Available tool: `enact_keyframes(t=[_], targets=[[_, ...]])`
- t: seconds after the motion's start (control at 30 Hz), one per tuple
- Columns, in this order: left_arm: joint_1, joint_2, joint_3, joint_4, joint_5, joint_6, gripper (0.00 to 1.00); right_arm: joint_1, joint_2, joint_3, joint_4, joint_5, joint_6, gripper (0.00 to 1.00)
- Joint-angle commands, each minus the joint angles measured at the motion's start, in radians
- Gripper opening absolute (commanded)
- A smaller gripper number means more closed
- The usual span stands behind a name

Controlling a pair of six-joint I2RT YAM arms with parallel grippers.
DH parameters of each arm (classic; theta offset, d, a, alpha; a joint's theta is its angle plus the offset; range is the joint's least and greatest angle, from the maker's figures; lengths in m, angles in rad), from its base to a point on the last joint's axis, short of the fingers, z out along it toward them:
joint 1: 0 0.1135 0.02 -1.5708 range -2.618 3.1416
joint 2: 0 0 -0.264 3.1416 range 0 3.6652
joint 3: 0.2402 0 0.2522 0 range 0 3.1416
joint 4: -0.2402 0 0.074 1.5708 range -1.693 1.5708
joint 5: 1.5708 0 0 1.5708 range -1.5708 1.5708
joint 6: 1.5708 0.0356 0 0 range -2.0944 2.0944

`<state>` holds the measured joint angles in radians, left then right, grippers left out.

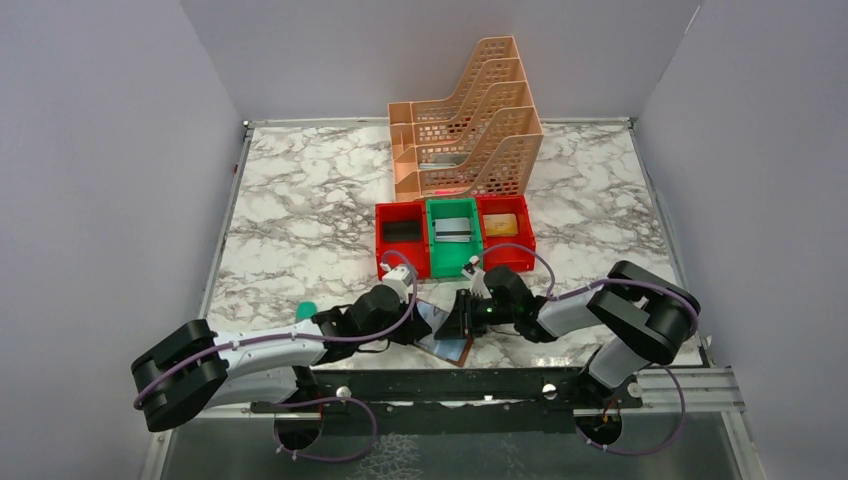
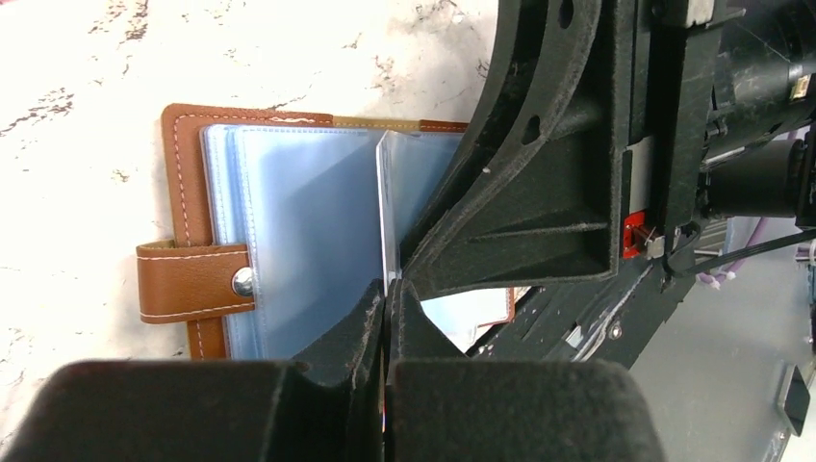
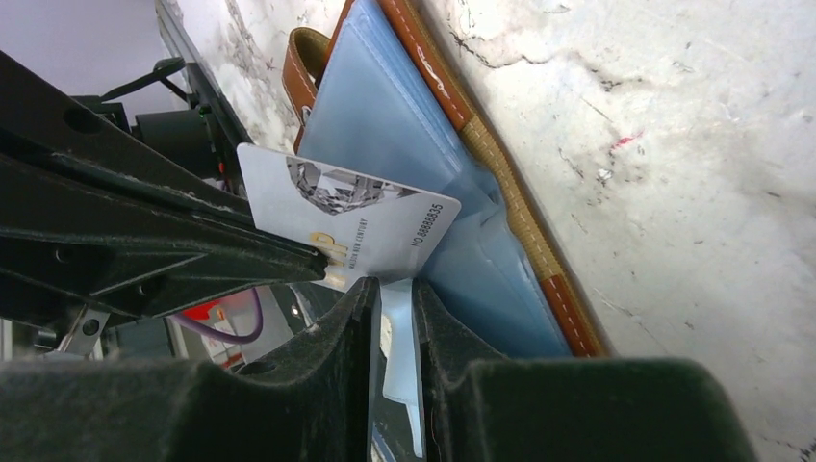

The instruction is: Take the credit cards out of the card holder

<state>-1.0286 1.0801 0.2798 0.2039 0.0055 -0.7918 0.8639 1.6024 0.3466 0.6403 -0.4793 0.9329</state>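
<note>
The brown card holder [image 1: 450, 347] lies open near the table's front edge, its grey-blue pockets [image 2: 289, 231] facing up and its snap tab [image 2: 188, 282] at the left. My left gripper [image 2: 387, 296] is shut on a silvery credit card [image 3: 356, 226], seen edge-on in the left wrist view [image 2: 383, 207]; the card stands partly out of a pocket. My right gripper [image 3: 393, 294] is part open around a grey-blue pocket sleeve [image 3: 395, 337] of the holder. In the top view the left gripper [image 1: 425, 318] and the right gripper [image 1: 463, 318] meet over the holder.
Behind the holder stand a red bin [image 1: 402, 240], a green bin [image 1: 437, 250] holding a grey card [image 1: 453, 229], and a red bin [image 1: 520, 250] holding a yellowish card. A peach file rack [image 1: 465, 125] stands further back. A teal object [image 1: 306, 310] lies by the left arm.
</note>
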Motion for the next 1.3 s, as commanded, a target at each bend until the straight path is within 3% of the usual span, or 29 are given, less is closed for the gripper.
enact_keyframes(t=[0.0, 0.23, 0.43, 0.53, 0.67, 0.83, 0.9, 1.0, 1.27], targets=[[0.002, -0.017, 0.028, -0.048, -0.053, 0.019, 0.0, 0.007, -0.022, -0.029, -0.145, 0.082, -0.041, 0.26], [0.002, -0.189, 0.06, -0.249, -0.183, 0.034, 0.0, 0.006, -0.201, 0.011, -0.348, 0.191, -0.107, 0.3], [0.004, -0.311, 0.087, -0.318, -0.196, 0.062, 0.0, 0.006, -0.404, 0.063, -0.579, 0.33, -0.148, 0.31], [0.004, -0.316, 0.101, -0.325, -0.174, 0.066, 0.0, 0.006, -0.514, 0.053, -0.6, 0.347, -0.138, 0.34], [0.005, -0.313, 0.085, -0.248, -0.119, 0.054, 0.0, 0.006, -0.626, -0.038, -0.474, 0.288, -0.085, 0.57], [0.044, -0.257, 0.057, -0.08, 0.076, 0.013, 0.0, 0.006, -0.691, -0.176, -0.313, 0.308, -0.005, 0.64], [0.066, -0.246, 0.047, -0.038, 0.131, 0.004, 0.0, 0.005, -0.704, -0.276, -0.127, 0.293, 0.002, 0.71], [0.112, -0.251, -0.022, 0.126, 0.24, -0.046, 0.0, 0.006, -0.733, -0.375, 0.06, 0.293, 0.056, 0.73], [0.173, -0.204, -0.049, 0.265, 0.413, -0.097, 0.0, 0.006, -0.789, -0.323, 0.056, 0.241, -0.001, 0.71]])
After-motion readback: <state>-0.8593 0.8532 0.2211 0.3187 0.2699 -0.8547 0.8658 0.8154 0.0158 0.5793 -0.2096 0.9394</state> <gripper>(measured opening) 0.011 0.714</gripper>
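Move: The left hand already grips the credit card, which stands partly out of its clear sleeve, its middle some 2 cm to the right and 1 cm ahead. The open card holder lies about 2 cm right and 4 cm below. The green bin is roughly 18 cm ahead and 6 cm right, with the left red bin beside it, 18 cm ahead and 4 cm left. From the right hand, at the sleeve, the card is about 3 cm left, 1 cm ahead and 1 cm higher. Upward, with a first slant of about 2.5 cm left and nearly 2 cm forward, the left hand draws the pinched card away from the holder; it ends 7 cm up, having come back right with its fingertips tilted up. The right hand comes off the sleeve, backing some 6 cm right and rising, dips about 5 cm, rises again and opens wide. ##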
